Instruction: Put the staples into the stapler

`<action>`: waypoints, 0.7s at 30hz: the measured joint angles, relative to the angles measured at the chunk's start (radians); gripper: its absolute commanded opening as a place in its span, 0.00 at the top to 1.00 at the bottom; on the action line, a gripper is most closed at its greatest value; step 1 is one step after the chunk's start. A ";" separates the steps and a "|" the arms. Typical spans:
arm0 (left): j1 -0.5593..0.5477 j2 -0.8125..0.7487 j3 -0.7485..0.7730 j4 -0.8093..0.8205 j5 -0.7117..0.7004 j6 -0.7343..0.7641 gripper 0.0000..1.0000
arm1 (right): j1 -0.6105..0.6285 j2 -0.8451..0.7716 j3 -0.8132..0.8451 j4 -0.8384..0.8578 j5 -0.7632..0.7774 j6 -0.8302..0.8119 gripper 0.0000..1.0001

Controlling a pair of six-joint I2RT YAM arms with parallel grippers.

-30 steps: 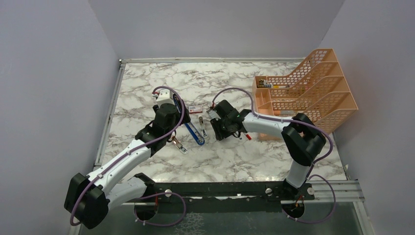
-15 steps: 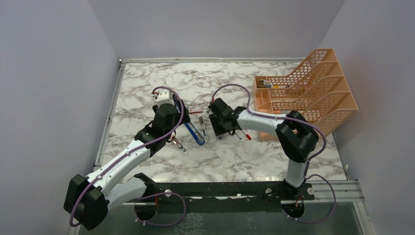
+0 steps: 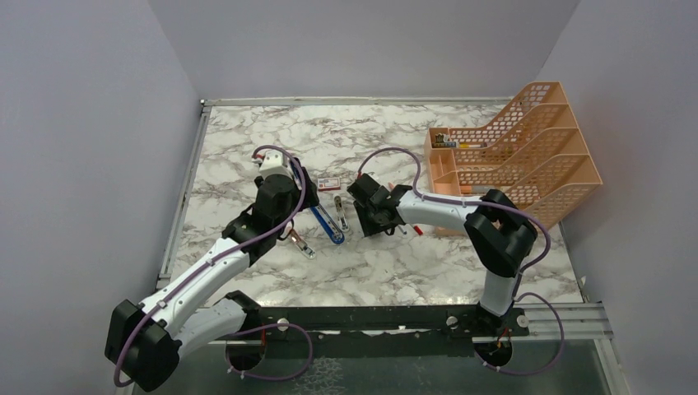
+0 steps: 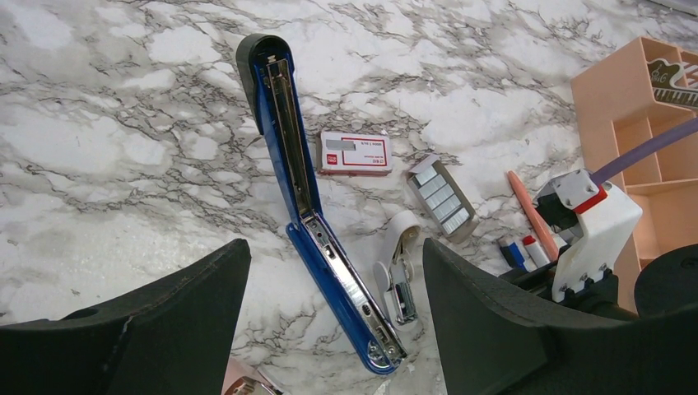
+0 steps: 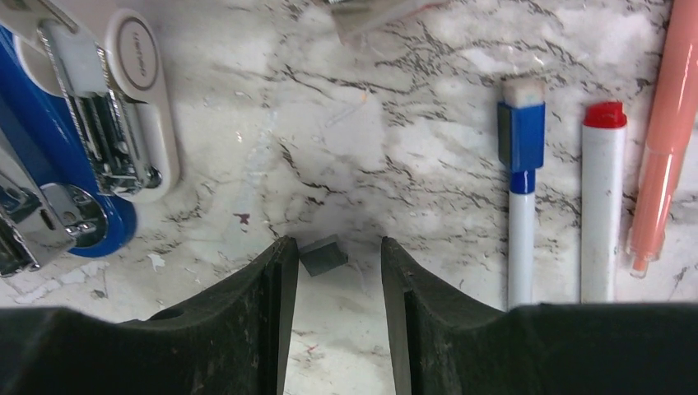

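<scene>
The blue stapler [image 4: 300, 189] lies opened out flat on the marble, its silver channel facing up; it also shows in the top view [image 3: 328, 224]. My left gripper [image 4: 333, 247] hangs open above its upper half, touching nothing. The staples' red-and-white sleeve [image 4: 354, 153] and the grey tray [image 4: 440, 197] holding strips lie just right of the stapler. A short grey staple strip [image 5: 323, 253] lies on the table between the tips of my right gripper [image 5: 332, 243]. It rests next to the left finger with a gap to the right one. The jaws stand partly apart.
A small white stapler [image 5: 123, 107] lies beside the blue one. A blue-capped pen [image 5: 518, 181], a red-capped pen [image 5: 603, 189] and an orange pen [image 5: 671, 123] lie to the right. An orange mesh organiser [image 3: 527, 156] stands at the back right. A pinkish metal item [image 3: 300, 243] lies near the left arm.
My right gripper has turned a little and its elbow has swung. The left arm has barely moved. Both jaws keep the same width.
</scene>
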 measured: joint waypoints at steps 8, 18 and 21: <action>0.000 -0.019 0.041 -0.051 0.017 0.003 0.22 | 0.000 -0.019 -0.014 -0.037 -0.003 0.013 0.58; 0.000 -0.035 0.142 -0.108 0.021 0.042 0.22 | 0.000 -0.020 0.000 -0.066 -0.003 0.070 0.54; 0.000 -0.040 0.157 -0.116 0.021 0.054 0.22 | 0.000 -0.022 0.002 -0.071 0.010 0.126 0.54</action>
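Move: The small block of staples lies on the table between the right fingertips, roughly level with the hand point, barely 1 cm to its left and 1 cm below. From that hand the white mini stapler is about 7 cm left and 4 ahead, the stapler's tray end 7 left and 1 back, the blue marker 6 right and 3 ahead. From the left hand the staples lie some 14 cm right, 3 back and 17 below. Half-open right fingers slide back-right about a centimetre around the staples, then turn clockwise; left hand rises 6 cm. ##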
